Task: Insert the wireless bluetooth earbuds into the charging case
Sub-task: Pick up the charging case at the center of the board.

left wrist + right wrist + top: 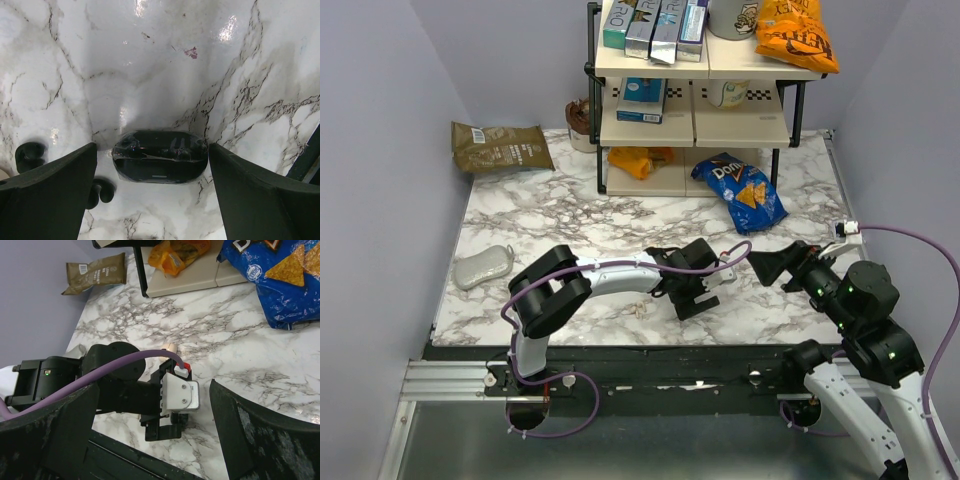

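Note:
In the left wrist view a glossy black pebble-shaped case (pixel 160 156) lies on the marble between the open fingers of my left gripper (pixel 152 167), which hovers just over it. I cannot tell whether its lid is up. One black earbud (pixel 30 154) lies left of the left finger and another (pixel 102 191) lies by that finger's inner edge. A small pale cream thing (pixel 171 347) sits just beyond the left wrist; I cannot tell whether it is a case or a bud. My left gripper (pixel 692 285) is at the table's front middle. My right gripper (pixel 770 265) (pixel 152 395) is open and empty, raised to its right.
A shelf rack (pixel 695 120) with boxes and snack bags stands at the back. A blue chip bag (pixel 752 192) lies before it, a brown bag (pixel 500 147) at the back left and a grey rounded object (pixel 483 266) at the left. The table's front edge (pixel 650 355) is close behind the left gripper.

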`<state>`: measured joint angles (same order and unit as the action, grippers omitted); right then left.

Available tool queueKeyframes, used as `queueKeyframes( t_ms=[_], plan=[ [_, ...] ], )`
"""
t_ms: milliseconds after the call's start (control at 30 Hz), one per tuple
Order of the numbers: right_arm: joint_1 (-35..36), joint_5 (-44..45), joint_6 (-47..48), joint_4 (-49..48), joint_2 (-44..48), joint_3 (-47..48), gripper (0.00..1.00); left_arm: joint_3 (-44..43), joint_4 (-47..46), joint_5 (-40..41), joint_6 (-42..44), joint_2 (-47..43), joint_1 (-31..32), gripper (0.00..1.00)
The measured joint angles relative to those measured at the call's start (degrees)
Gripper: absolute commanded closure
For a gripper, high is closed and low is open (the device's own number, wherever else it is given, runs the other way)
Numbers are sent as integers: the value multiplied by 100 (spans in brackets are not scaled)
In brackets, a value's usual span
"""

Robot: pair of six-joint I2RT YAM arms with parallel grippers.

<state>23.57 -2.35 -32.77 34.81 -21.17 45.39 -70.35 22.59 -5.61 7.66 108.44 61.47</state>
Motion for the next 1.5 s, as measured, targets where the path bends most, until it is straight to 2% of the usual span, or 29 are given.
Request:
queueKeyframes(
  t_ms=[433,567,667,700,767,800,967,1067,1100,1167,1200,1500],
  plan=[
    [0,0,-20,-2,33,-28,0,11,-2,4,-2,-2,0,2],
    [0,0,-22,-7,33,-39,0,61,-20,4,-9,-37,0,7],
    [0,0,-22,-17,33,-50,0,72,-11,4,-15,-48,0,15],
    [0,0,-22,-20,33,-50,0,72,-7,2,-15,-48,0,21],
    [0,2,-22,-20,37,-50,0,72,0,2,-17,-50,0,28],
    [0,2,-22,-20,39,-50,0,72,2,2,-15,-50,0,36],
    [0,2,-22,-24,61,-55,0,87,-17,4,0,-66,0,56],
    [0,2,-22,-37,59,-55,0,164,-79,9,-17,-120,-2,73],
    [0,2,-20,-50,46,-52,0,186,-94,20,-24,-142,-4,83],
    [0,20,-13,-79,-13,-31,0,197,-111,28,-44,-153,-26,91],
    [0,63,-11,-81,-72,15,0,197,-136,26,-61,-164,-48,100],
    [0,516,116,-728,-584,452,0,164,-592,-138,-483,-555,-428,100]
  ],
)
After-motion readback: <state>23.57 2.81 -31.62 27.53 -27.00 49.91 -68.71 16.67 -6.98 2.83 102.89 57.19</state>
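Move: Right between the left hand's open fingers, level with the hand point, sits the black charging case. One black earbud lies about 3 cm ahead and 5 cm to the left of this hand, the other some 8 cm ahead and 4 cm left. The beige case is farther out, roughly 11 cm ahead and 7 cm left. From the right hand, the charging case lies about 1 cm ahead, 12 cm left and 27 cm down. Closing on the charging case after a short hold in place, the left fingers pinch it by its two ends, then the hand lifts it about 4 cm while carrying it 3 cm forward, tilting some 10 degrees with a slight counter-clockwise turn. The empty right hand, fingers wide open, starts up too, about 4 cm up and 3 cm forward. ##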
